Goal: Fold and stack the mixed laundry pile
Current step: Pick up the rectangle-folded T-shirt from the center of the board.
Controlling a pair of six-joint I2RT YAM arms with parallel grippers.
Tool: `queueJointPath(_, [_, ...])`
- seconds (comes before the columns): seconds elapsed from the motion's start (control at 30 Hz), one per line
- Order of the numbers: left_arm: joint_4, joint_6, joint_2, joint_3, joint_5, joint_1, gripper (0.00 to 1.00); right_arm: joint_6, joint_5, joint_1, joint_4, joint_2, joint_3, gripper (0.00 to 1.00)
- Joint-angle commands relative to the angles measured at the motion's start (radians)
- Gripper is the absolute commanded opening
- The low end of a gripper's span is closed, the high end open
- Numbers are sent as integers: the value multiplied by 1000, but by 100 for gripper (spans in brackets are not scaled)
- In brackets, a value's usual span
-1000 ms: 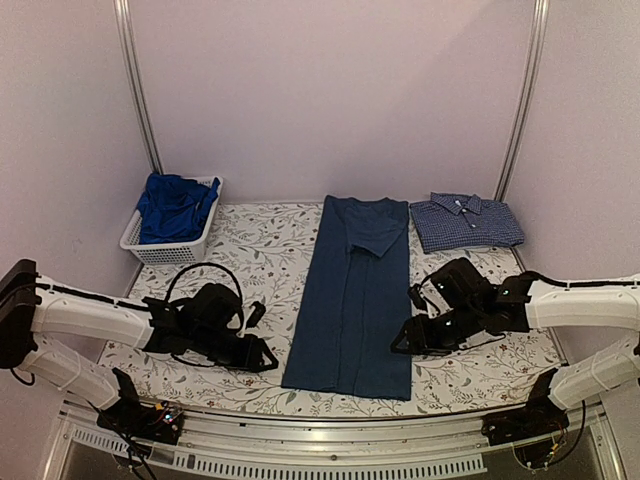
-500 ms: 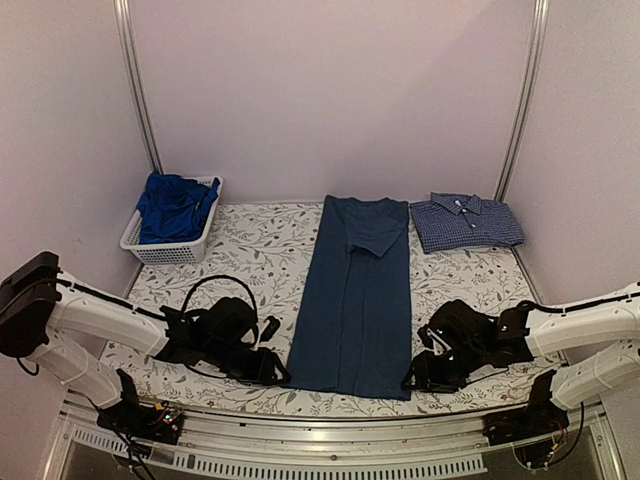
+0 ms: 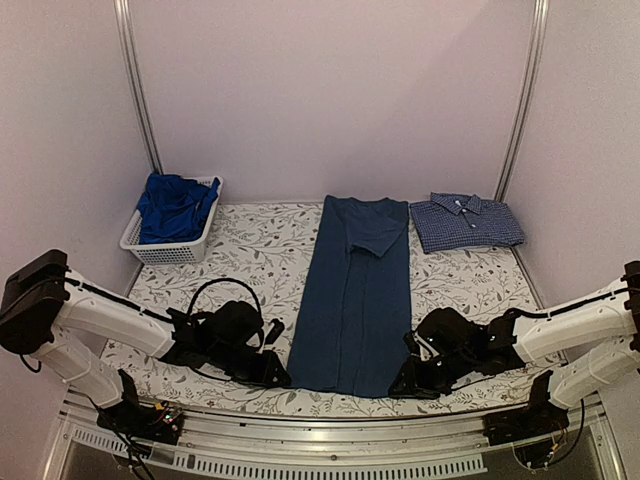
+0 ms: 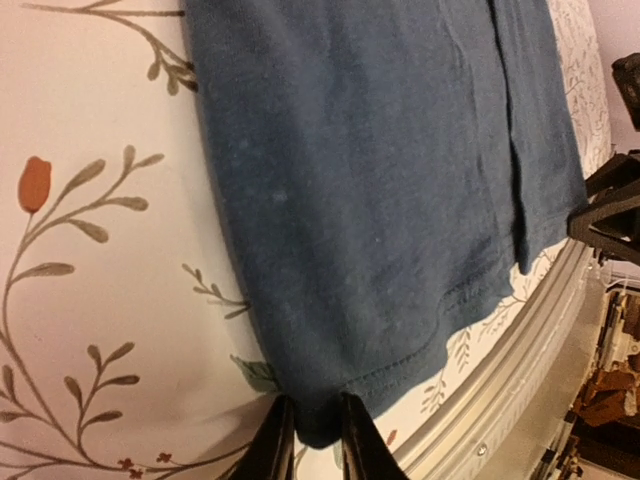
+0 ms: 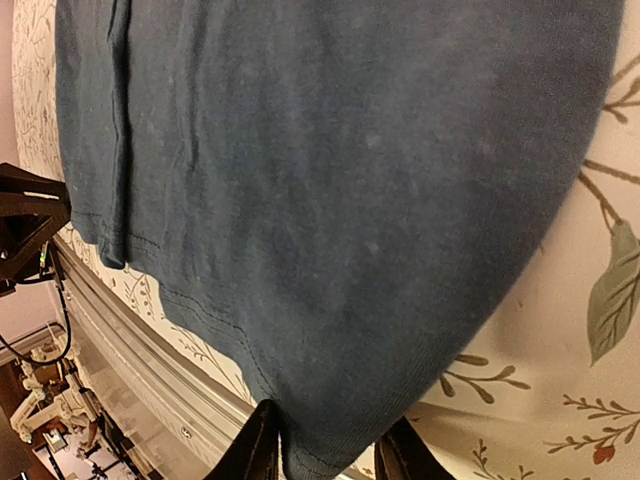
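The dark navy T-shirt point(image 3: 355, 290) lies flat as a long folded strip down the middle of the table, hem toward me. My left gripper point(image 3: 280, 378) sits at its near left corner. In the left wrist view that corner of the T-shirt point(image 4: 380, 180) is pinched in the left gripper point(image 4: 315, 445). My right gripper point(image 3: 400, 388) is at the near right corner, and in its wrist view the T-shirt's point(image 5: 330, 180) hem fills the gap of the right gripper point(image 5: 328, 455). A folded blue checked shirt point(image 3: 465, 222) rests at the back right. A royal-blue garment point(image 3: 172, 205) is in the basket.
The white mesh basket point(image 3: 150, 250) stands at the back left on the floral table cover point(image 3: 250, 250). A metal rail point(image 4: 520, 370) runs along the near table edge just beyond the hem. Walls close in on three sides.
Both arms have come down toward the near edge and in to the T-shirt's bottom corners. Their jaws have narrowed onto the hem.
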State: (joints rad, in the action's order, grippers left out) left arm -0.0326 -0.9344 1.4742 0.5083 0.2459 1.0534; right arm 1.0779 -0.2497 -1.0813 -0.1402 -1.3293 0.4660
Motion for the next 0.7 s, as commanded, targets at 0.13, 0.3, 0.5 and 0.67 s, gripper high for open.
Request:
queueJointPath(0.13, [7, 13, 22, 29, -5, 31, 0, 10, 9, -20, -78, -10, -32, 11])
queueJointPath(0.3, [48, 20, -42, 20, -11, 89, 0, 17, -6, -69, -67, 5, -28, 0])
queueJointPath(0.5, [122, 39, -115, 35, -49, 140, 0, 51, 32, -119, -116, 44, -8, 0])
queueJointPath(0.67, [140, 113, -76, 114, -66, 76, 0, -10, 85, -11, -199, 119, 31, 0])
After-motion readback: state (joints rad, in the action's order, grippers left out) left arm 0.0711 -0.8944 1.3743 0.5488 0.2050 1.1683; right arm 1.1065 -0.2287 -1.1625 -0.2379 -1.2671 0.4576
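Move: The folded T-shirt's near left corner already lies between my left fingers, and its near right corner between my right fingers, some 24 cm to the right and about level with the left one. The T-shirt's middle is roughly 28 cm ahead of my left hand and 13 cm to its right. The board's near edge runs about 5 cm behind my left hand. I shut both grippers, pinching the T-shirt's two near corners, then draw the hem back towards the board's near edge, about 3 cm with each hand, easing forward slightly at the end. My left hand also rises some 3 cm, turning a little clockwise, while my right stays low. ##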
